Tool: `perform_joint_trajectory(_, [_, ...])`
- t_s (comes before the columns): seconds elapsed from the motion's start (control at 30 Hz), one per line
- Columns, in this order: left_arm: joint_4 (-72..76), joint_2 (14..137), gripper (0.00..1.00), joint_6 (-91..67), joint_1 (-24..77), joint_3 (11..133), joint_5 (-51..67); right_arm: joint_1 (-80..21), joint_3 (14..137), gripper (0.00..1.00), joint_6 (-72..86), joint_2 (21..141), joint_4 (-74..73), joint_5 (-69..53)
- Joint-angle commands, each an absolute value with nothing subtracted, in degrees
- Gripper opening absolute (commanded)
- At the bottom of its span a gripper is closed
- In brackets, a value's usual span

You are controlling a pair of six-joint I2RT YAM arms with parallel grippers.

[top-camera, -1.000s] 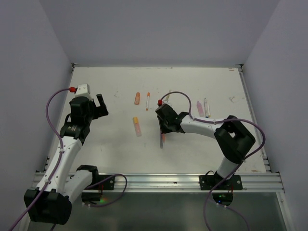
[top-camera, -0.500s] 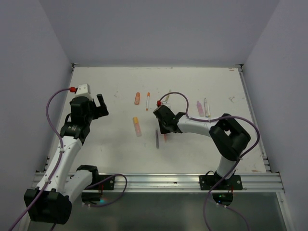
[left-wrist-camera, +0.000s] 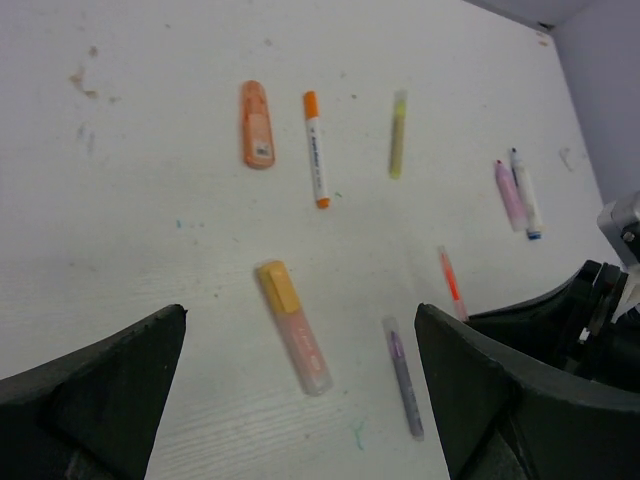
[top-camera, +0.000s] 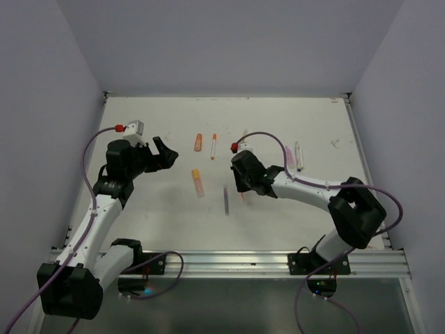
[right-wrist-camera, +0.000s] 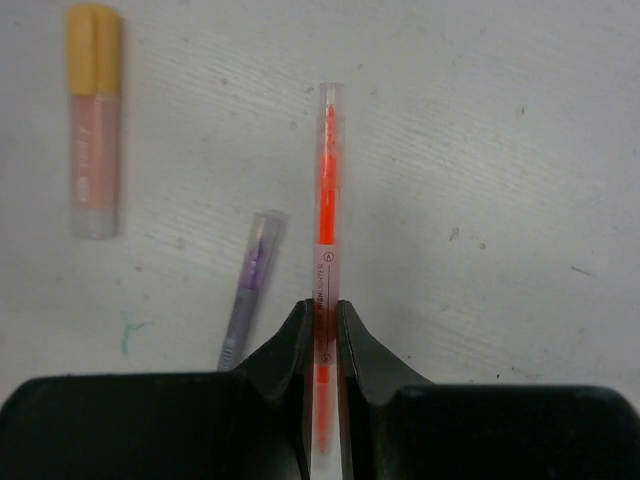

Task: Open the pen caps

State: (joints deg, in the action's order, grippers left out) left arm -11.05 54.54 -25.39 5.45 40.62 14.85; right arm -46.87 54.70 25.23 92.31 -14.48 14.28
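My right gripper (right-wrist-camera: 322, 312) is shut on a slim orange-red pen (right-wrist-camera: 326, 200), which is held above the table and points away from the jaws. In the top view the right gripper (top-camera: 242, 190) sits at the table's middle. A slim lilac pen (right-wrist-camera: 250, 285) lies just left of it, apart from the fingers. A pink highlighter with a yellow cap (right-wrist-camera: 93, 35) lies further left. My left gripper (left-wrist-camera: 300, 400) is open and hovers left of that pink highlighter (left-wrist-camera: 293, 325) and the lilac pen (left-wrist-camera: 403, 377), over bare table. In the top view the left gripper (top-camera: 163, 154) is left of centre.
Further back lie an orange highlighter (left-wrist-camera: 256, 137), an orange-and-white marker (left-wrist-camera: 315, 148) and a yellow pen (left-wrist-camera: 398, 146). A pink pen (left-wrist-camera: 509, 194) and a white pen with a blue tip (left-wrist-camera: 524, 193) lie at the right. Grey walls close the table (top-camera: 153, 216) in on three sides.
The right jaws have closed on the orange-red pen, with the lilac pen left lying beside it. The left gripper has swung right toward the table's middle, still open.
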Motion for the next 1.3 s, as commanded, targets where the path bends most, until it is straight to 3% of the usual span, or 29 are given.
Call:
perform_joint_trajectory(0.0, [2.2, 55.1, 1.0, -35.5, 7.5, 37.5, 27.2, -47.6, 52.7, 0.0, 22.5, 84.4, -3.7, 8.0])
perform_joint_trajectory(0.13, [6.5, 56.7, 1.0, -41.1, 16.8, 38.7, 20.2, -48.5, 49.2, 0.0, 21.9, 80.5, 3.6, 3.2])
perform_joint_trajectory(0.43, [11.5, 63.7, 0.88, -46.8, 28.4, 41.2, 8.5, -50.3, 44.8, 0.0, 22.5, 75.4, 14.2, -1.7])
perform_joint_trajectory(0.8, [11.7, 68.6, 0.56, -49.2, 33.1, 43.6, 3.2, -51.7, 44.7, 0.0, 21.8, 75.8, 15.0, -1.4])
perform_joint_trajectory(1.0, [11.2, 69.3, 0.34, -49.5, 33.8, 44.2, 3.0, -51.9, 44.8, 0.0, 21.5, 75.8, 15.1, -0.7])
perform_joint_trajectory(1.17, [11.1, 69.7, 0.25, -49.6, 34.2, 44.1, 3.3, -51.9, 45.0, 0.0, 21.3, 75.6, 15.2, -0.1])
perform_joint_trajectory(1.27, [10.9, 69.8, 0.11, -49.5, 34.5, 44.0, 3.1, -52.0, 45.1, 0.0, 21.2, 75.4, 15.3, -0.1])
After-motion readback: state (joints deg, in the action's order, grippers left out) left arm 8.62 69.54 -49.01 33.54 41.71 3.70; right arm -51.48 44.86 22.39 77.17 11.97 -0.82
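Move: The orange pen, already held off the table by the right hand, lies about 27 cm to the left hand's right, 2 cm back and 13 cm lower. From the left hand, the yellow-capped highlighter is 7 cm right, 3 cm ahead and 18 cm down. The right hand's goal, the open left gripper, is some 27 cm left, 3 cm ahead and 14 cm up; the purple pen lies 5 cm left of the right hand, 3 cm back and 5 cm below. Right hand lifts orange pen 11 cm and leftward; left swings 16 cm right, closing around its forward end. ##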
